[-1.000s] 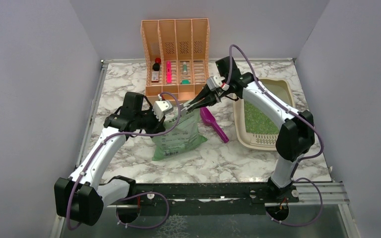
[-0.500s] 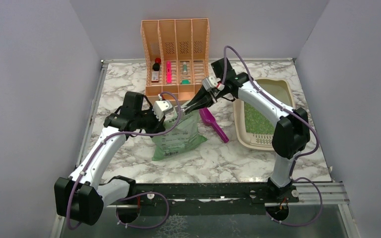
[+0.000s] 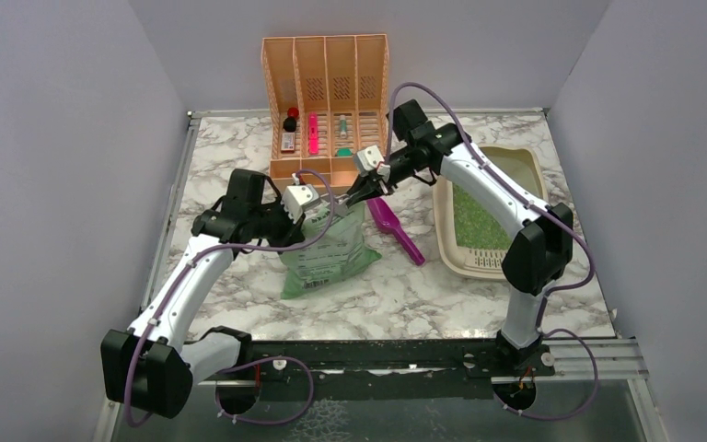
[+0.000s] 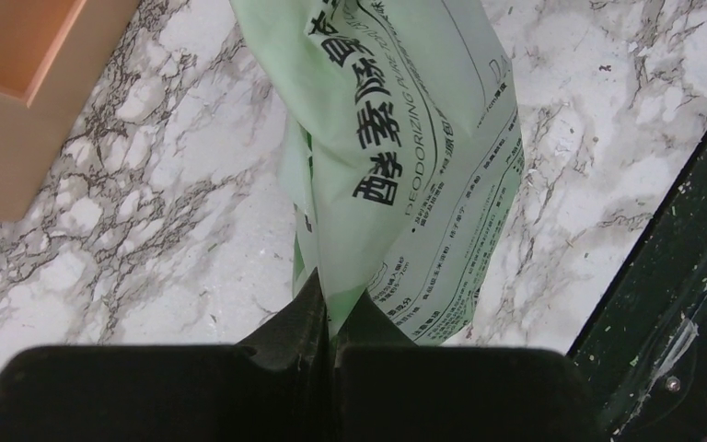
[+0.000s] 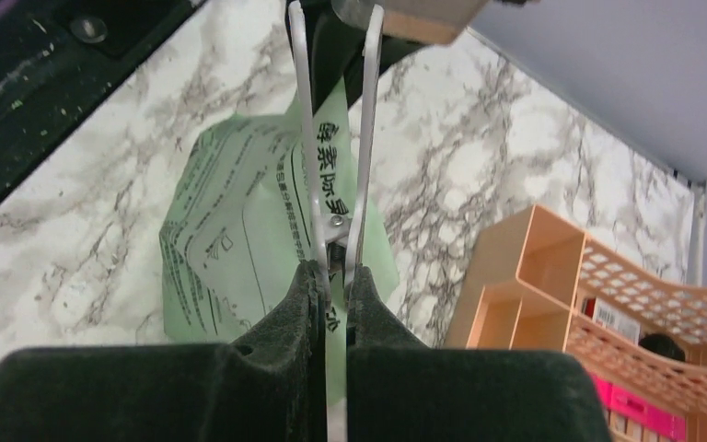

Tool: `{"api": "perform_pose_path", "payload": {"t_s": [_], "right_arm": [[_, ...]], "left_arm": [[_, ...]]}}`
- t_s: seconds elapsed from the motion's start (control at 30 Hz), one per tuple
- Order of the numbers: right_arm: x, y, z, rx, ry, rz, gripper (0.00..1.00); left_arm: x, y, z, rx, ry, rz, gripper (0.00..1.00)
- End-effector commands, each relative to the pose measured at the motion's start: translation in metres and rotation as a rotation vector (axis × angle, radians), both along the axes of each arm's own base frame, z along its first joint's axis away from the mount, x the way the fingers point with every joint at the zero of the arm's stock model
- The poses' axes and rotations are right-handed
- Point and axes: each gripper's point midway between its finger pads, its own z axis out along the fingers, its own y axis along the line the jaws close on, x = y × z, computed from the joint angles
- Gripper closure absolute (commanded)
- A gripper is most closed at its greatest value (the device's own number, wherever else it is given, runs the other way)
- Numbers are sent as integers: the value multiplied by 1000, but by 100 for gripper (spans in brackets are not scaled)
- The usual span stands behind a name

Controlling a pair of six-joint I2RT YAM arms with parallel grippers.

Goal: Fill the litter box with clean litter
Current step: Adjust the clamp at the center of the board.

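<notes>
The beige litter box (image 3: 536, 171) stands at the right, with clean litter (image 3: 474, 221) as a green grainy layer inside it. A pale green printed bag (image 3: 327, 253) stands mid-table, its top pinched in my shut left gripper (image 3: 325, 210) (image 4: 331, 296). My right gripper (image 3: 359, 191) (image 5: 331, 272) is shut on what looks like a pair of scissors (image 5: 306, 138). The two thin pale blades stand apart on either side of the bag's (image 5: 230, 230) raised top strip, right at the left gripper.
A purple scoop (image 3: 396, 228) lies between the bag and the litter box. The peach slatted organizer (image 3: 327, 92) with small items stands at the back, close behind both grippers. A dark metal rail (image 3: 405, 354) runs along the near edge.
My right arm has dipped a little and turned, keeping the blades by the bag's top at the left gripper. The left arm and bag have stayed put.
</notes>
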Motion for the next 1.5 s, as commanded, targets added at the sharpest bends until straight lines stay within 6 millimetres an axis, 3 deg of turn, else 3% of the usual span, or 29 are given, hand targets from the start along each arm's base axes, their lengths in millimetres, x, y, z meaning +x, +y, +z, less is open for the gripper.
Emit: {"api": "perform_pose_path", "payload": {"t_s": [0.0, 0.13, 0.33, 0.53, 0.6, 0.73, 0.8, 0.97, 1.0, 1.03, 1.17, 1.33, 1.47], "right_arm": [[28, -30, -46, -278, -85, -146, 99], [39, -37, -56, -354, -128, -194, 99], [50, -38, -40, -389, -158, -257, 99], [60, -27, 36, -143, -168, -417, 99], [61, -34, 53, -96, -157, -453, 99], [55, -52, 73, -32, -117, -482, 99], [51, -59, 76, -13, -107, -495, 99], [43, -85, 60, -48, -84, -601, 99], [39, -90, 56, -51, -81, -622, 99], [33, -95, 52, -56, -75, -635, 99], [7, -112, 44, -50, -46, -673, 99], [-24, -125, 39, -25, 1, -691, 99], [-43, -133, 33, -15, 36, -707, 99]], "left_arm": [[25, -14, 84, -106, -312, -56, 100], [23, -15, 85, -110, -320, -68, 100], [25, -14, 87, -97, -336, -68, 100], [27, -11, 80, -84, -327, -59, 100], [27, -12, 80, -90, -324, -57, 89], [29, -15, 79, -100, -323, -66, 92], [31, -16, 80, -105, -324, -64, 83], [37, -19, 85, -130, -343, -49, 36], [38, -20, 87, -139, -350, -52, 26], [38, -22, 91, -149, -360, -65, 6], [43, -32, 100, -181, -398, -125, 1], [76, -29, 91, -104, -450, -91, 1], [70, -54, 95, -154, -463, -221, 2]]}}
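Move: The right hand grips the clamp at the litter bag's mouth; the bag's middle lies about 7 cm back, 8 cm to its left and 16 cm below. From this hand the purple scoop lies some 4 cm ahead, 12 cm to the right and 24 cm below, and the litter box about 8 cm ahead, 40 cm right and 20 cm below. The left hand pinches the bag's edge, with the bag's middle about 2 cm back, 6 cm right and 8 cm below. Keeping its grip on the clamp, the right hand dips and works forward about 3 cm at the bag's mouth, then rises while carrying the clamp to the right, and finally comes back and down, ending about 13 cm right of its start near the scoop, turned nearly 40 degrees clockwise. The left hand holds the bag's edge almost still at first, then opens wide and lets go, rising about 7 cm and then reaching forward over the bag's upper part while its fingers tip up some 20 degrees. ##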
